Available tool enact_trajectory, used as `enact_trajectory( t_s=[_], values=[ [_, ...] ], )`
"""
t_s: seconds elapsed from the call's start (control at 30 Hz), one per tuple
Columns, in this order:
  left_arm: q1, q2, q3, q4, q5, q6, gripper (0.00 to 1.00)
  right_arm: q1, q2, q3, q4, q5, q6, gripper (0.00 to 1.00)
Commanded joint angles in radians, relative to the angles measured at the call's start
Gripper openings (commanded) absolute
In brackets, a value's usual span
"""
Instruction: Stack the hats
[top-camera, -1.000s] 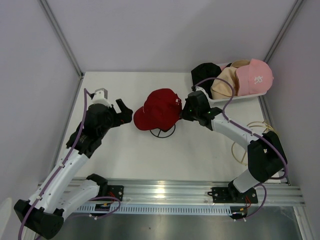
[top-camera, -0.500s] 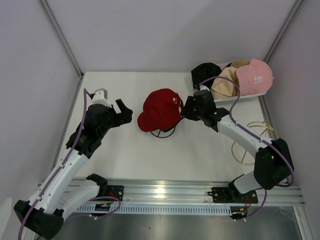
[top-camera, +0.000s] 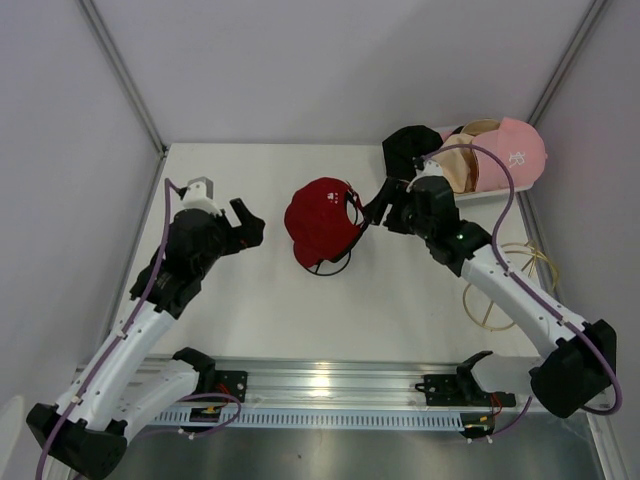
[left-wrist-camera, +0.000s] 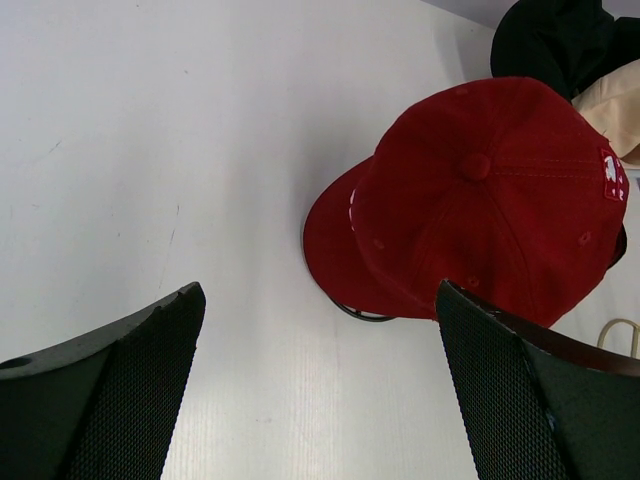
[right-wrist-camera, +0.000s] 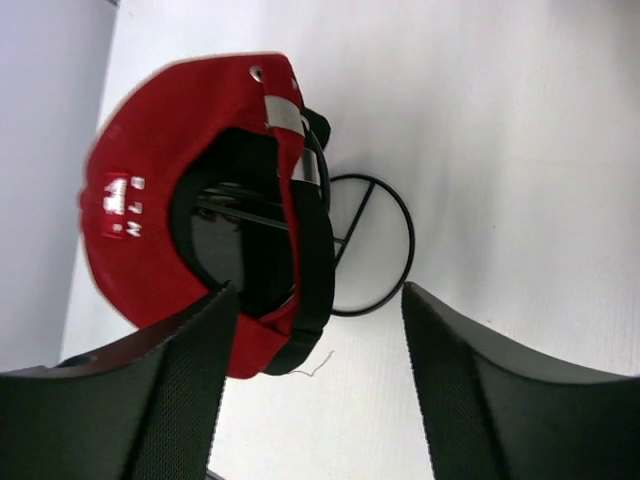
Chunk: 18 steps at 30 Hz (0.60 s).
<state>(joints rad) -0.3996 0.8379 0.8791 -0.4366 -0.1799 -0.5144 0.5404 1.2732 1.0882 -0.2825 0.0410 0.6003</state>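
Note:
A red baseball cap (top-camera: 322, 217) rests on a black wire stand (top-camera: 327, 266) in the middle of the table, tilted with its brim toward the left. My right gripper (top-camera: 384, 211) is open just right of the cap's back strap, with nothing between its fingers. The right wrist view shows the cap's (right-wrist-camera: 140, 200) hollow underside and the stand's ring (right-wrist-camera: 372, 250) beyond my right gripper (right-wrist-camera: 318, 295). My left gripper (top-camera: 248, 220) is open and empty, left of the cap (left-wrist-camera: 480, 200). A black hat (top-camera: 410, 148), a tan hat (top-camera: 452, 168) and a pink cap (top-camera: 515, 150) lie together at the back right.
The three hats lie in a white basket (top-camera: 480, 195) against the right wall. A cream wire stand (top-camera: 500, 290) sits on the table by my right arm. Grey walls close in the left, back and right. A metal rail (top-camera: 330, 385) runs along the near edge.
My right gripper has opened, let go of the red cap and drawn back to the right. The cap has turned and settled on the stand. The left arm has stayed put.

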Motion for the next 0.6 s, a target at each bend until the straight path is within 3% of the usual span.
enact_trajectory(
  t_s=[0.0,0.13,0.23,0.37,0.47,0.57],
  values=[
    [0.007,-0.019,0.011,0.006,0.028,0.011,0.99,-0.031,-0.063,0.059,0.003,0.010,-0.013,0.74],
    [0.007,-0.028,0.058,-0.034,0.059,0.020,0.99,-0.104,-0.081,0.177,-0.043,0.016,-0.062,0.93],
    [0.007,-0.033,0.135,-0.094,0.079,0.060,0.99,-0.216,-0.066,0.277,-0.095,0.088,-0.091,0.99],
    [0.007,-0.037,0.234,-0.155,0.063,0.138,1.00,-0.383,0.030,0.372,-0.135,0.278,-0.114,0.99],
    [0.007,-0.049,0.242,-0.152,0.042,0.181,0.99,-0.503,0.119,0.438,-0.139,0.296,-0.166,0.99],
    [0.007,-0.053,0.236,-0.151,0.039,0.214,0.99,-0.531,0.199,0.510,-0.150,0.273,-0.264,0.99]
  ],
)
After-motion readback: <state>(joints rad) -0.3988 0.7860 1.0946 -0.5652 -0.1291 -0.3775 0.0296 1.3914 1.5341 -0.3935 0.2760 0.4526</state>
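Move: The pink hat, at the right end of the bin, lies some 32 cm to the right hand's right, 20 cm ahead and 14 cm lower. In the same bin, the beige hat is about 16 cm left of the pink one, and the black hat some 9 cm farther left again. The stacked red hat is roughly 13 cm to the right hand's left, 2 cm ahead and 9 cm below. From the left hand the pink hat is about 67 cm right, 26 cm ahead. The stacked red hat is left behind as the right hand, already clear of it, swings some 24 cm to the right, rising about 13 cm and reaching 10 cm forward towards the pink hat in the bin. Its wrist turns about 40 degrees clockwise while the fingers spread fully open. The empty left hand lifts about 8 cm, tilts slightly up and stays open. ##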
